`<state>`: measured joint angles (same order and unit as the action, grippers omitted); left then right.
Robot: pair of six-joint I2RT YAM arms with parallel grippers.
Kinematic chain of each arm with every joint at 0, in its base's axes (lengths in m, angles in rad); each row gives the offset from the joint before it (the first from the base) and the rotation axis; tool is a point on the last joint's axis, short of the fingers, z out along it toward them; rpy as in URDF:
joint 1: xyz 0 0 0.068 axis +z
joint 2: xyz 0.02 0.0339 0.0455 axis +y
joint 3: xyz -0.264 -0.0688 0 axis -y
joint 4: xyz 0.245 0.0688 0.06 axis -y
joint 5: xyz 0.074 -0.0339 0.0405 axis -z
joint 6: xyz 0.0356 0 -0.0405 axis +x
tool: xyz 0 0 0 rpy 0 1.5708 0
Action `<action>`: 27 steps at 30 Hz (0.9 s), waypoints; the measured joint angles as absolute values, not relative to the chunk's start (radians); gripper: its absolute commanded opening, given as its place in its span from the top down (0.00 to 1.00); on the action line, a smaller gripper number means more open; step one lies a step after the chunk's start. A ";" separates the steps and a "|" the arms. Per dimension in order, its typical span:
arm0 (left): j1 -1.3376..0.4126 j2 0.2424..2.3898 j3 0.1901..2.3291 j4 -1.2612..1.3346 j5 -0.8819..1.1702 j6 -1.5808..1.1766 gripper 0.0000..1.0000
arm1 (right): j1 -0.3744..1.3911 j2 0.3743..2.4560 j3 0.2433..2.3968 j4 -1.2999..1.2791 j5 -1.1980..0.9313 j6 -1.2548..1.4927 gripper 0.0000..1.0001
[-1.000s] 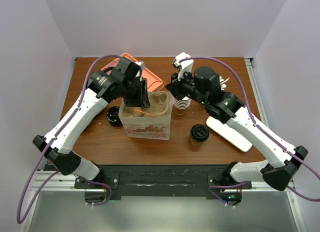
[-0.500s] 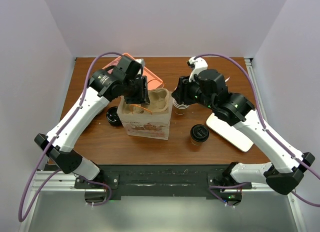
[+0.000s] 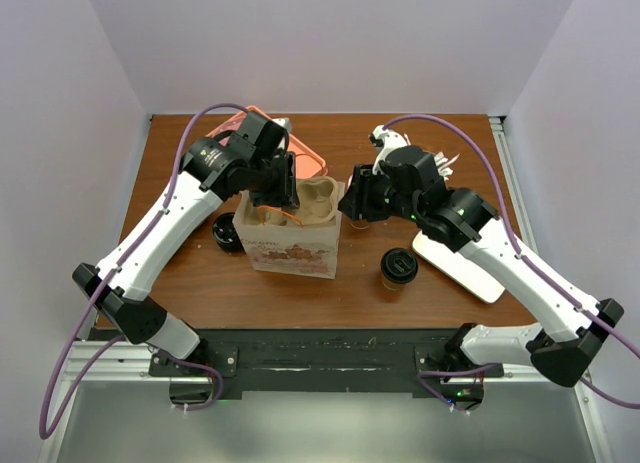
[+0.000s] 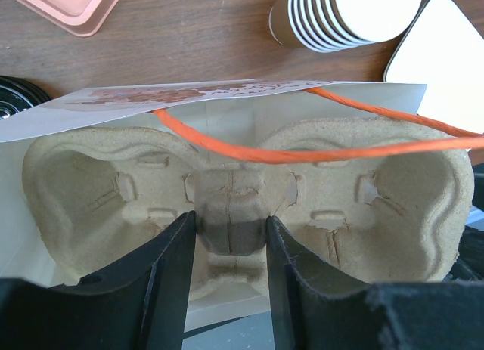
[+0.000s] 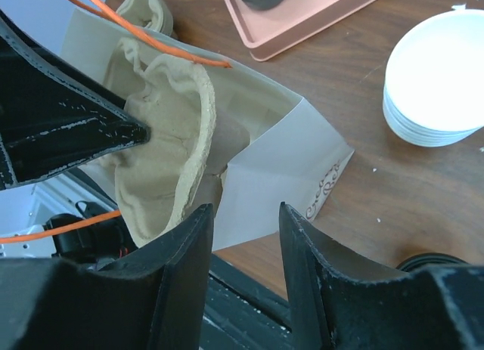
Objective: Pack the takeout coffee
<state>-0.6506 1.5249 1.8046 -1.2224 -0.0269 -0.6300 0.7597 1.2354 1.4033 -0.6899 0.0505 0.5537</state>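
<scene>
A kraft takeout coffee [image 3: 398, 266] with a black lid stands right of the white paper bag [image 3: 295, 251]; another [image 3: 228, 231] stands at the bag's left. The left wrist view shows only that second cup's lid [image 4: 15, 97]. A pulp cup carrier [image 3: 318, 201] sits in the bag's mouth, its wells empty. My left gripper [image 4: 229, 221] is shut on the carrier's middle ridge [image 4: 227, 206]. My right gripper [image 5: 243, 210] hangs open by the bag's right wall [image 5: 280, 168], holding nothing. A black lid [image 5: 431, 261] shows at that view's lower right.
A pink tray [image 3: 305, 161] lies behind the bag. A stack of white paper cups [image 4: 348, 13] stands behind the bag's right corner. A white board [image 3: 455, 258] lies to the right. The bag's orange cord handle [image 4: 249, 150] crosses over the carrier.
My right gripper has opened and swung down and left toward the bag's right rim. The carrier still sits in the bag. The left gripper has hardly moved.
</scene>
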 measured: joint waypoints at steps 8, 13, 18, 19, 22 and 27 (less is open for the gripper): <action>-0.651 1.536 1.820 -1.232 -0.027 -0.617 0.90 | 0.760 1.248 1.379 -0.673 0.023 0.583 0.58; -0.651 1.549 1.835 -1.242 -0.028 -0.613 0.90 | 0.760 1.256 1.375 -0.665 0.008 0.588 0.59; -0.651 1.555 1.840 -1.247 -0.029 -0.607 0.90 | 0.760 1.258 1.370 -0.664 0.005 0.592 0.62; -0.651 1.555 1.840 -1.247 -0.029 -0.608 0.90 | 0.760 1.258 1.370 -0.663 0.004 0.592 0.65; -0.651 1.556 1.842 -1.250 -0.029 -0.607 0.90 | 0.760 1.261 1.369 -0.661 0.005 0.592 0.82; -0.651 1.562 1.859 -1.261 -0.033 -0.607 0.90 | 0.761 1.271 1.366 -0.659 0.005 0.595 1.00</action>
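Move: Just beyond the right fingertips is the paper bag's right-hand rim, about 2 cm to the left and some 3 cm below, level with them in the forward direction. The held cup carrier's middle is roughly 10 cm left and 4 cm below. The cup stack stands about 8 cm ahead, 4 cm right and 21 cm below; the lidded coffee cup some 7 cm back, 13 cm right and 24 cm below. From the left hand, that rim is about 9 cm right, level in depth and height. Easing down about 2 cm and a little over 1 cm left, the right hand brings its half-open fingers in against the paper bag's right upper side, then shuts them almost fully at the end, seeming to pinch the paper near the rim. The left hand stays in place, keeping its pinch on the middle ridge of the cup carrier in the bag's mouth. ##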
